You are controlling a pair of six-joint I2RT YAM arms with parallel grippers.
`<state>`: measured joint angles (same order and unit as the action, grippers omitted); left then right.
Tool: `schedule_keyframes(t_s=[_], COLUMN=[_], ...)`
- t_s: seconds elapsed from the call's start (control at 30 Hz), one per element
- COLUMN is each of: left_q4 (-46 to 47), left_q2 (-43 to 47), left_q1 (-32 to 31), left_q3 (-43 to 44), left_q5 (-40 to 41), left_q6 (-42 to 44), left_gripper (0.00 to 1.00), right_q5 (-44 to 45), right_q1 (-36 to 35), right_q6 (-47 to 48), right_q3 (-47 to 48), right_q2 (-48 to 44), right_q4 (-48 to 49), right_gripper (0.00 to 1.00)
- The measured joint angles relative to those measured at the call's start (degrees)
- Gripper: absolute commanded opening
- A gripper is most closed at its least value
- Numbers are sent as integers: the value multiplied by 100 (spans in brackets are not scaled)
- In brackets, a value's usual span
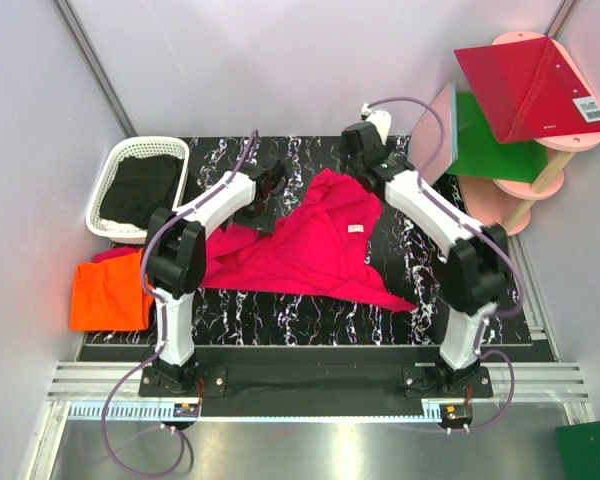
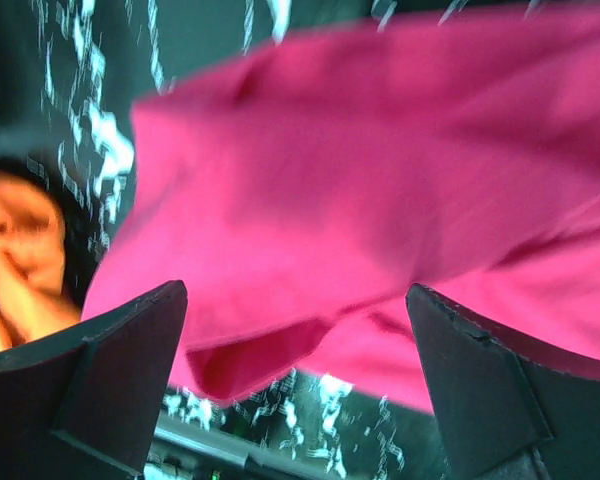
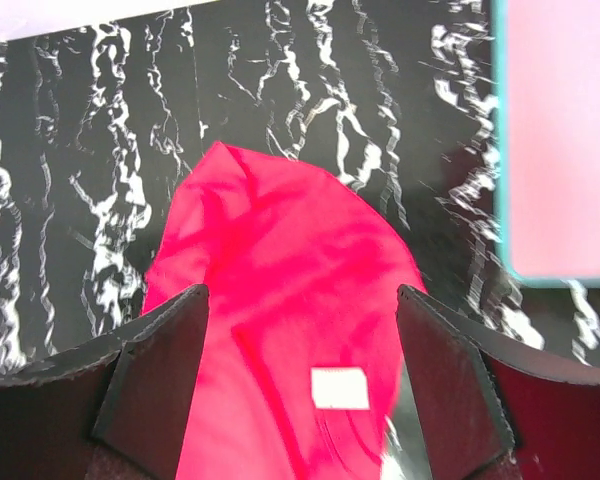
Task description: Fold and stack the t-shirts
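The hot pink t-shirt (image 1: 300,250) lies spread and rumpled across the black marbled table (image 1: 310,320), its white neck label (image 1: 357,228) facing up. The orange t-shirt (image 1: 110,292) sits folded at the table's left edge. My left gripper (image 1: 263,205) hovers over the pink shirt's far left part. In the left wrist view the left gripper (image 2: 295,300) is open, with the pink t-shirt (image 2: 360,200) beneath and the orange t-shirt (image 2: 20,250) off to the left. My right gripper (image 1: 358,165) is above the shirt's far end. In the right wrist view the right gripper (image 3: 302,295) is open over the pink t-shirt (image 3: 280,250) and its label (image 3: 340,388).
A white basket (image 1: 115,175) holding dark cloth stands at the back left. At the back right, stiff red (image 1: 530,85) and green (image 1: 490,140) panels rest on a pink stand (image 1: 500,205). A pale panel (image 3: 565,140) leans near the right gripper.
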<state>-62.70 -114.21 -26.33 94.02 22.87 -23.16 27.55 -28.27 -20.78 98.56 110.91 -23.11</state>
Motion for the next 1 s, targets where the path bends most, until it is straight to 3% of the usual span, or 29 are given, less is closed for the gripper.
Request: schedule_keyframes(t_s=[0.17,0.23,0.37,0.4,0.43,0.73,1.0], left_q4=[46,96,140,146,151,192,155], left_q2=[-669,-903,-1335,-1408,-1453,-1443,-551], left_q1=[-2,-2,-2,-2,-2,20,573], left_q3=[811,1036,1292,1305,1311,1257,973], left_q5=[22,28,20,9,0,184,881], left_q6=[192,245,317,337,345,389,358], left_gripper=[98,92,42,13,1,0,0], right_q5=[-2,2,2,2,2,-103,-452], right_q1=[0,0,4,4,7,7,9], right_q6=[-2,2,44,48,52,-7,-184], right_q3=[-1062,-1329,-1663,-1679,-1696,-1897,-2044], right_q2=[-1386,-1777,-2286,-2310,-2334,-2347,-2319], right_q4=[13,20,-20,-31,-44,-221,-264], right_gripper=[81,81,81,81,80,79,80])
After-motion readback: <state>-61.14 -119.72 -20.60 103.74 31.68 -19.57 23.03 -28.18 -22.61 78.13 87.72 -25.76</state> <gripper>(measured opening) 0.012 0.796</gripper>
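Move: The left hand, open, hangs over the left part of the red t-shirt, whose far edge is about 5 cm ahead, 2 cm right and 5 cm below; the basket stands about 27 cm left and 7 cm ahead, the orange t-shirt some 34 cm left and 16 cm back. From the raised, empty right hand that edge lies about 23 cm left, 11 cm back and 16 cm down, and the shirt's white label about 14 cm straight back, 17 cm down. The left hand reaches about 5 cm forward, dips some 4 cm onto the far edge of the red t-shirt's left part, shuts its fingers to pinch the cloth, then lifts about 6 cm while pulling it some 7 cm left towards the basket. Meanwhile the right hand, empty with fingers still open, draws back about 9 cm and somewhat right above the shirt, rising about 6 cm before sinking roughly half of that. ##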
